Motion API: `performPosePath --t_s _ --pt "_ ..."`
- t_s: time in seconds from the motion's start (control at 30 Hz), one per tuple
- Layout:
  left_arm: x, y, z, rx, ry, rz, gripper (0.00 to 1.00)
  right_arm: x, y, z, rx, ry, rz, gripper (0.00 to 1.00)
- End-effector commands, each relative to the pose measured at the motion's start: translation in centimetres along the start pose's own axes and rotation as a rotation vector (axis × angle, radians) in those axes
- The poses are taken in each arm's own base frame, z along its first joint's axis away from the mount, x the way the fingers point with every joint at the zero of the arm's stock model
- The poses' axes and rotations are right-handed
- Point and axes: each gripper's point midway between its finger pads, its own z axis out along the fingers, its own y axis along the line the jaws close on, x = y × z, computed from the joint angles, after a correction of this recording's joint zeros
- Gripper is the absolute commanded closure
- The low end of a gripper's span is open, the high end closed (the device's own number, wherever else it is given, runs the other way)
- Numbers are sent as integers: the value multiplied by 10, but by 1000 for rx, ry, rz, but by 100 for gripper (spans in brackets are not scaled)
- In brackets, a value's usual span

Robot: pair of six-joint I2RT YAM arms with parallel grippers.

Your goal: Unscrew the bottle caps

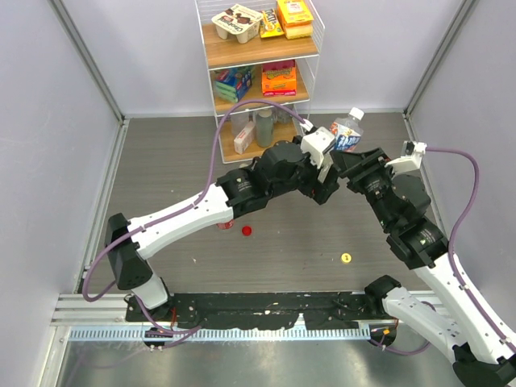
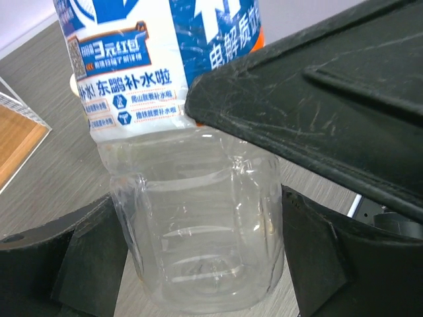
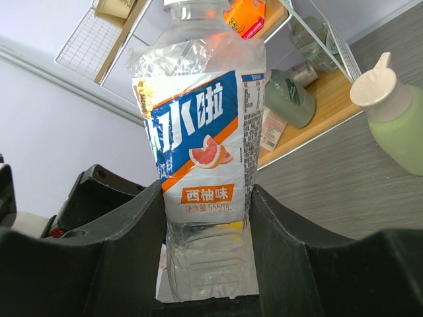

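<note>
A clear bottle with a blue-white label (image 1: 347,135) hangs tilted above the table, its white cap (image 1: 355,114) on and pointing toward the back wall, right of the rack. My right gripper (image 1: 359,164) is shut on its lower body, and in the right wrist view both fingers press the bottle (image 3: 205,145) at the label's bottom edge. My left gripper (image 2: 198,264) straddles the bottle's clear base (image 2: 198,224). Its fingers (image 2: 310,264) lie close on both sides, and contact cannot be told. A red cap (image 1: 247,230) and a yellow cap (image 1: 346,258) lie loose on the table.
A wire rack (image 1: 258,72) with snack boxes and bottles stands at the back centre. A pale green bottle with a cream pointed top (image 3: 396,125) stands in front of it. Grey walls close in left, right and back. My left arm (image 1: 201,211) stretches across the table's middle.
</note>
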Motion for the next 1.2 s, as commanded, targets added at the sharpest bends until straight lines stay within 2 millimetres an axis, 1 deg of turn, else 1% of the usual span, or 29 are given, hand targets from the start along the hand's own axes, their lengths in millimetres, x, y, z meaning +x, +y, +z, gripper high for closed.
performPosePath --t_s 0.0,0.1,0.3,0.37,0.47,0.57,0.63,0.7,0.77,0.9,0.93,0.97,1.0,1.03,1.07,1.1,1.17 --pt "-43 -4 -14 7 -152 -13 14 -6 14 -3 -57 -15 31 75" --pt "-45 -5 -15 17 -168 -16 22 -3 10 -3 -50 -12 33 75" --pt "-40 -4 -13 9 -133 -7 56 -1 9 -4 -53 -6 26 74" --pt "-37 0 -15 -10 -127 1 61 -2 10 -6 -60 -7 14 73" --pt "-34 8 -21 -43 -126 11 71 -3 11 -7 -66 -10 -9 70" --pt "-29 15 -27 -77 -111 28 73 -5 13 -7 -72 -10 -36 67" --pt "-24 20 -30 -100 -89 43 75 -6 14 -8 -79 -10 -47 59" --pt "-18 26 -34 -125 -65 62 76 -6 18 -9 -93 -3 -66 52" --pt "-11 30 -39 -143 -32 90 76 -7 21 -10 -105 4 -91 50" --pt "-2 44 -56 -203 15 126 77 -5 25 -8 -104 30 -134 44" --pt "-1 47 -63 -216 19 131 77 -4 25 -7 -99 40 -138 35" --pt "1 51 -69 -230 24 134 77 -4 26 -6 -103 45 -142 33" --pt "3 53 -75 -241 26 137 76 -1 26 -5 -103 55 -143 28" --pt "7 57 -81 -259 35 139 76 0 27 -5 -109 63 -143 18" --pt "8 60 -88 -274 35 140 76 1 28 -4 -110 68 -141 15" --pt "12 64 -94 -287 43 142 76 1 31 -4 -122 71 -138 8" --pt "20 69 -106 -313 54 142 76 4 33 -3 -138 84 -135 0"
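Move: Between the open left fingers stands the lower end of the capped water bottle, its middle roughly 5 cm above the left hand, 3 cm ahead and 2 cm right. The right hand still grips it, the middle about 2 cm above that hand and 1 cm ahead. From the left hand, the green squeeze bottle is about 15 cm ahead, 3 cm right and 21 cm below; the yellow bottle 4 cm ahead, 19 cm left and 20 cm below. Closing on the bottle's lower end, the left fingers pinch it while the hand stays almost in place, then draw it left, slowly at first and quickly at the end, about 9 cm, turning some 15 degrees with the hand's left side rising and a counter-clockwise swing. The right hand follows about 2 cm left, still gripping, then opens wide and lets go. ##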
